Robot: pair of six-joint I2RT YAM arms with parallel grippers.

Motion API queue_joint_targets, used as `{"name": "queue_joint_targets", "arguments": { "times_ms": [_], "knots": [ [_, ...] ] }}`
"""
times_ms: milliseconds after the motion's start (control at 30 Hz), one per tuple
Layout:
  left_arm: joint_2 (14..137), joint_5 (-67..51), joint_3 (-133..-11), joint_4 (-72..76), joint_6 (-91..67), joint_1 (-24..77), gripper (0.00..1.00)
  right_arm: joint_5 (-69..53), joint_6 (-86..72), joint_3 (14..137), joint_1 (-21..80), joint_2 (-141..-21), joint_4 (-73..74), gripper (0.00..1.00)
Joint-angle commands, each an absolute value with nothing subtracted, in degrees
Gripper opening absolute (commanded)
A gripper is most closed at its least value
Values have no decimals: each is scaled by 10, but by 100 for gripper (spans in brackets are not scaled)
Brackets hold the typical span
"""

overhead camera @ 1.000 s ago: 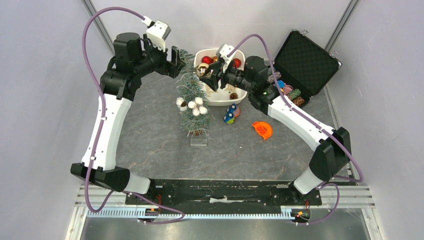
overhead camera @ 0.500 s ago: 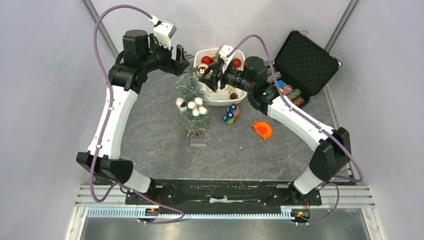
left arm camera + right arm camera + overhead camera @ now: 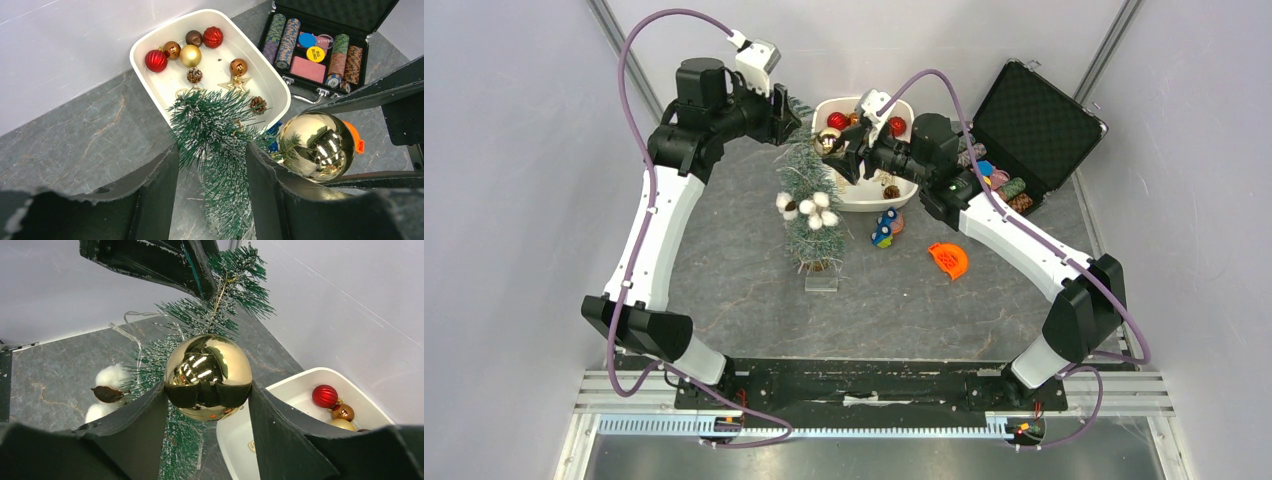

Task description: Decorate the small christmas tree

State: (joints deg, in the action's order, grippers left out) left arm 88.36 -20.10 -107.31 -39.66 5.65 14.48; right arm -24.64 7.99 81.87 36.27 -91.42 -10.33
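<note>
The small christmas tree [image 3: 809, 205] stands upright on the grey table, frosted green, with white cotton bolls [image 3: 816, 210] hung mid-way. My left gripper [image 3: 786, 112] is at the tree's tip. In the left wrist view its fingers straddle the top branches [image 3: 220, 135]: needles brush the right finger and a narrow gap shows by the left one, so the left gripper [image 3: 212, 150] is open. My right gripper [image 3: 207, 387] is shut on a shiny gold ball [image 3: 207, 370], held against the upper right side of the tree [image 3: 200, 315]. The same gold ball [image 3: 316, 145] shows beside the left gripper's right finger.
A white tray [image 3: 864, 205] just right of the tree holds several red, gold and brown baubles and pine cones. An open black case [image 3: 1034, 125] of poker chips sits at the back right. A blue ornament [image 3: 884, 230] and an orange object [image 3: 949, 259] lie on the table.
My left arm has swung right and back, bringing its gripper over the tree's tip, and its jaws have narrowed around the branches. The right arm and gold ball have stayed put.
</note>
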Motion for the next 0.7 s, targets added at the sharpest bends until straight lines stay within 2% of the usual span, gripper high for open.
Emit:
{"name": "queue_joint_targets", "arguments": {
  "times_ms": [0,200,367,500,667],
  "knots": [
    [877,-216,-1080,-365,47,145,56,-251,78,813,367,-888,-120,34],
    [872,-213,-1065,-355,48,144,45,-250,78,810,367,-888,-120,34],
    [868,-213,-1058,-353,50,145,42,-249,80,809,367,-886,-120,34],
    [863,-214,-1055,-352,50,145,35,-249,81,807,367,-885,-117,34],
    [859,-218,-1052,-352,50,144,31,-248,80,806,367,-887,-118,38]
  ]
}}
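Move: The top of the christmas tree is right at my left hand's fingers, about 2 cm ahead and 1 cm to the right, at their height. The gold ball sits some 4 cm back, 5 cm right and 3 cm lower; the white tray is roughly 12 cm ahead, 11 cm right and 30 cm down. From my right hand, which already holds the ball, the treetop lies about 5 cm ahead, 4 cm left and 3 cm up. I draw my left fingers steadily together around the thin top of the tree, from a little over half open to about a third, while that hand stays in place, easing forward and down by under half a centimetre with no real turn. My right hand keeps still and keeps its pinch on the gold ball, its cord up at the treetop. ##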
